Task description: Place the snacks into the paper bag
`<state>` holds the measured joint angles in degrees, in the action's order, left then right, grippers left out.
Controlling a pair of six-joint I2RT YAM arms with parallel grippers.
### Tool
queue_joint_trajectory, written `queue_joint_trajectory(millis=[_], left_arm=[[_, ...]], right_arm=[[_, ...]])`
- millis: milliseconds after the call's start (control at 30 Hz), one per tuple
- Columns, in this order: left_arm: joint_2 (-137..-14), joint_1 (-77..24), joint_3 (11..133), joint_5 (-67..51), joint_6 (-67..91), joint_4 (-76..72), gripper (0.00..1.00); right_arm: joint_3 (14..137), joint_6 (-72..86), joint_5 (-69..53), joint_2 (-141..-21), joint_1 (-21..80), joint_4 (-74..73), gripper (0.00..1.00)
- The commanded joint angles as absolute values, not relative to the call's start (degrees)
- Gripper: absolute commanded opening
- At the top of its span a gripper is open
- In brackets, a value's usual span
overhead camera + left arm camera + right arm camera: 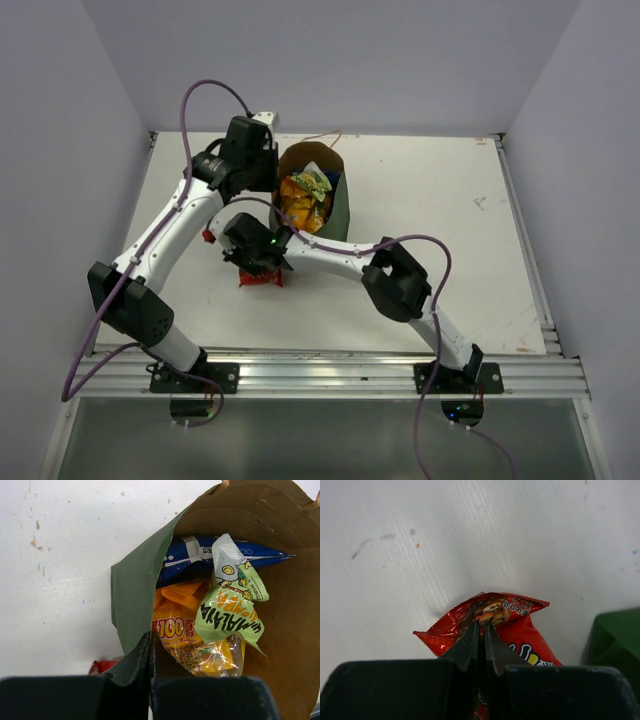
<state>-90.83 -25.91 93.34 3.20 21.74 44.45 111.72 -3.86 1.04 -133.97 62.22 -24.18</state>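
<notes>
The dark green paper bag [340,205] stands upright at mid table, its brown inside [285,605] showing. Inside it lie a blue packet [225,555], a green packet [227,612] and an orange packet [172,627]. My left gripper [151,641] is shut on the bag's near green wall [132,595], at its left rim [278,172]. A small red snack packet [525,632] lies on the table left of the bag [262,280]. My right gripper [481,626] is shut on this packet's top edge, pinching the foil, low over the table [264,262].
The white table [440,220] has scuffs and is bounded by grey walls on three sides. An aluminium rail [330,375] runs along the near edge with both arm bases on it. A corner of the green bag [617,645] sits right of the red packet.
</notes>
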Motion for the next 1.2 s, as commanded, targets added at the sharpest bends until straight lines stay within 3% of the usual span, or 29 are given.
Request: queue_joint_trajectory(millis=[0,133,367,533,667,867,1167], left_arm=[[-88.07,-26.10,94.04,2.46,22.15,39.99,0.00],[-88.59,-26.10,94.30,2.46,22.67,39.64,0.00],[-89.21,-26.10,95.18,3.69,23.20,39.99,0.00],[-89.91,-26.10,96.85,4.66,23.03,40.69,0.00],[-90.26,-26.10,97.47,4.66,23.03,40.96,0.00],[-90.44,-26.10,98.70,4.83,22.59,41.40,0.00],[-90.35,-26.10,98.70,4.66,22.24,41.57,0.00]], right_arm=[[105.34,-5.54,3.42,-120.71,63.19,-31.29,0.00],[99.42,-2.12,3.52,-102.45,63.72,-34.35,0.00],[106.60,1.32,8.26,-90.62,64.07,-45.16,0.00],[115.83,-2.98,15.44,-90.26,63.99,-43.60,0.00],[112.78,-9.31,20.56,-89.91,62.24,-31.95,0.00],[105.47,-7.30,17.06,-92.98,53.01,-18.30,0.00],[103.10,-2.20,9.24,-101.51,46.32,-16.35,0.00]])
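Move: The red snack is already pinched in the right gripper, low by the table. The middle of the bag mouth lies about 12 cm ahead of this hand, 15 cm to its right and 18 cm higher. In the bag the green snack sits some 14 cm ahead, 14 right and 12 up, and the orange one 10 ahead, 13 right and 8 up. The left gripper, shut on the bag's left rim, has the mouth's middle about 9 cm to its right, level ahead and slightly lower. Keep the red snack pinched and swing the right gripper up some 37 cm and about 15 cm to the right, drawing back at first. Once well above the rim, push forward about 19 cm over the bag mouth and sink about 10 cm, turning the wrist some 25 degrees clockwise and tipping the fingers outward. Hold the left gripper still, shut on the rim. ##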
